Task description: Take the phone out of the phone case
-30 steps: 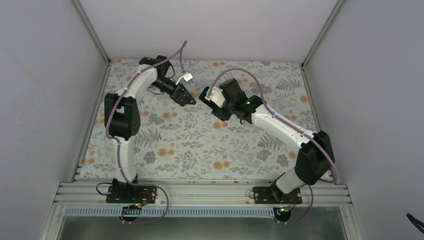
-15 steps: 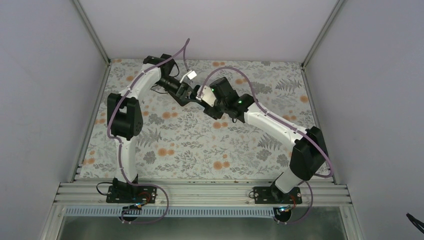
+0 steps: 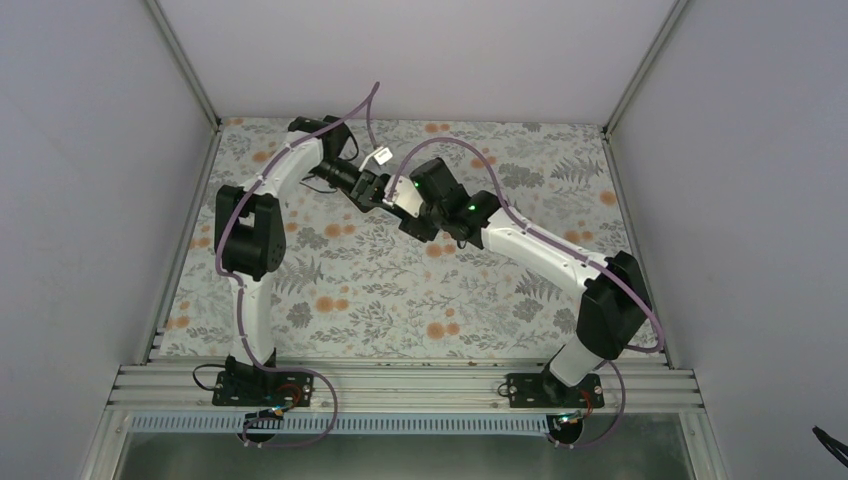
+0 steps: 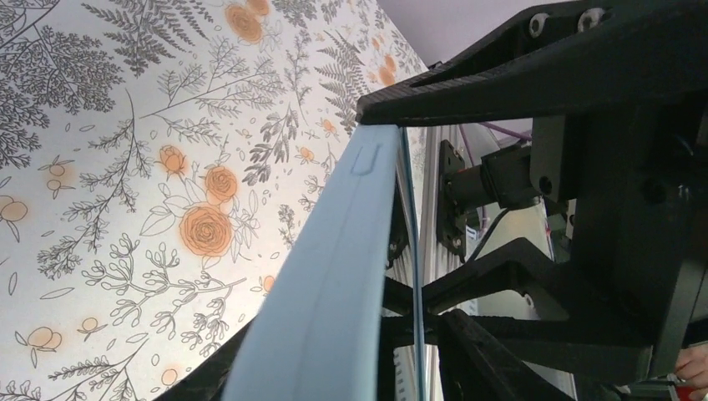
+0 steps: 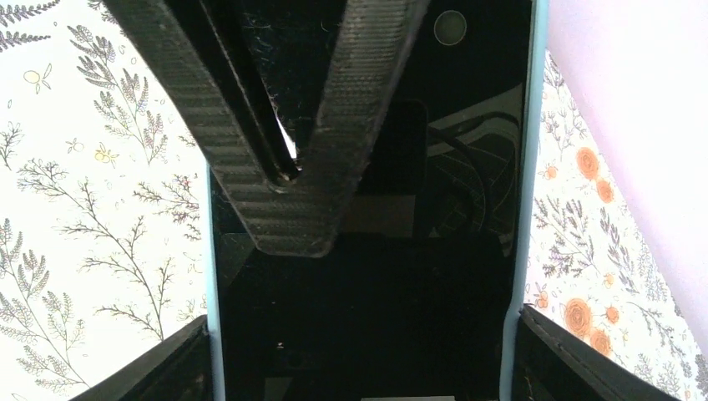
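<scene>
The phone (image 5: 376, 317), black screen up, sits in a light-blue phone case (image 5: 522, 209) held above the table's far middle. My right gripper (image 5: 367, 368) is shut across the case's two long sides. One finger (image 5: 292, 192) of my left gripper is over the screen. In the left wrist view the case's edge (image 4: 334, 276) runs between the jaws of my left gripper (image 4: 351, 359), one finger against its back, the other close on the screen side. From above, the left gripper (image 3: 383, 192) and right gripper (image 3: 415, 215) meet at the case (image 3: 406, 198).
A floral cloth (image 3: 400, 290) covers the table. Grey walls close the left, back and right sides, and a metal rail (image 3: 400, 385) carries both arm bases along the near edge. A purple cable (image 3: 365, 115) loops over the left arm.
The right arm has carried the cased phone left toward the left gripper. The left gripper has moved in over the phone's end and its jaws have closed in from wide open.
</scene>
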You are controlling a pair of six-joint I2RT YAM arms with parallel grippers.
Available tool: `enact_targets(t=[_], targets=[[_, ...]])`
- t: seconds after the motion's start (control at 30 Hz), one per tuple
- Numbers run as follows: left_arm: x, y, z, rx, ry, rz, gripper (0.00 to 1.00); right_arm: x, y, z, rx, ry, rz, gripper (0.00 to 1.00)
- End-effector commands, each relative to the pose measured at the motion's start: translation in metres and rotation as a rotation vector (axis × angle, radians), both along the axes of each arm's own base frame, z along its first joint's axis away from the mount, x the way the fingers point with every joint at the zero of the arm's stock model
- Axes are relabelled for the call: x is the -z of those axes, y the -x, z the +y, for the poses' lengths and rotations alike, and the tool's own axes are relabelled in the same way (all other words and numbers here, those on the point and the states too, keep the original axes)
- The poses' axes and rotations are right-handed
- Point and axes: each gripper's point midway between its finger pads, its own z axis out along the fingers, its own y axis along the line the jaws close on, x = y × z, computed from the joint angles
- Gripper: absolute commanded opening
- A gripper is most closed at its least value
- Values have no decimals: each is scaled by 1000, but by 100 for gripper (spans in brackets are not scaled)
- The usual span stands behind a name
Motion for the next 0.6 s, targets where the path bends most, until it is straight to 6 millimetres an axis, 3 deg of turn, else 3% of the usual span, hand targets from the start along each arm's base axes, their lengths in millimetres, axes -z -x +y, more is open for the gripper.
enact_targets(t=[0.0, 0.17, 0.23, 0.3, 0.33, 0.37, 0.57], targets=[[-20, 0, -4, 5, 56, -40, 44, -23, -3, 4, -1, -48, -67, 43], [-19, 2, -3, 7, 56, -38, 28, -21, 1, 3, -9, -43, -61, 44], [-21, 3, -3, 8, 56, -45, 20, -20, 4, 3, -21, -41, -50, 49], [-24, 4, -2, 11, 55, -61, 12, -19, 8, 0, -30, -38, -42, 74], [-25, 5, -2, 14, 53, -71, 8, -19, 10, -2, -32, -39, -41, 92], [-27, 7, 0, 17, 49, -89, 6, -18, 14, -4, -42, -35, -32, 99], [-39, 21, 13, 51, -26, -246, 2, -20, 26, -45, -133, -129, 195, 100]])
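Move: The phone in its blue case hangs between the hands, still held by its long sides in the right fingers. Its middle is about 4 cm back, 4 cm right and 1 cm below the left hand, and some 3 cm ahead, 3 cm left and 1 cm above the right hand. Another black phone lies on the table, roughly 4 cm ahead, 9 cm left and 18 cm below the left hand. Left fingers pinch the cased phone's far end; then the right fingers open, drawing back and right about 2 cm. ##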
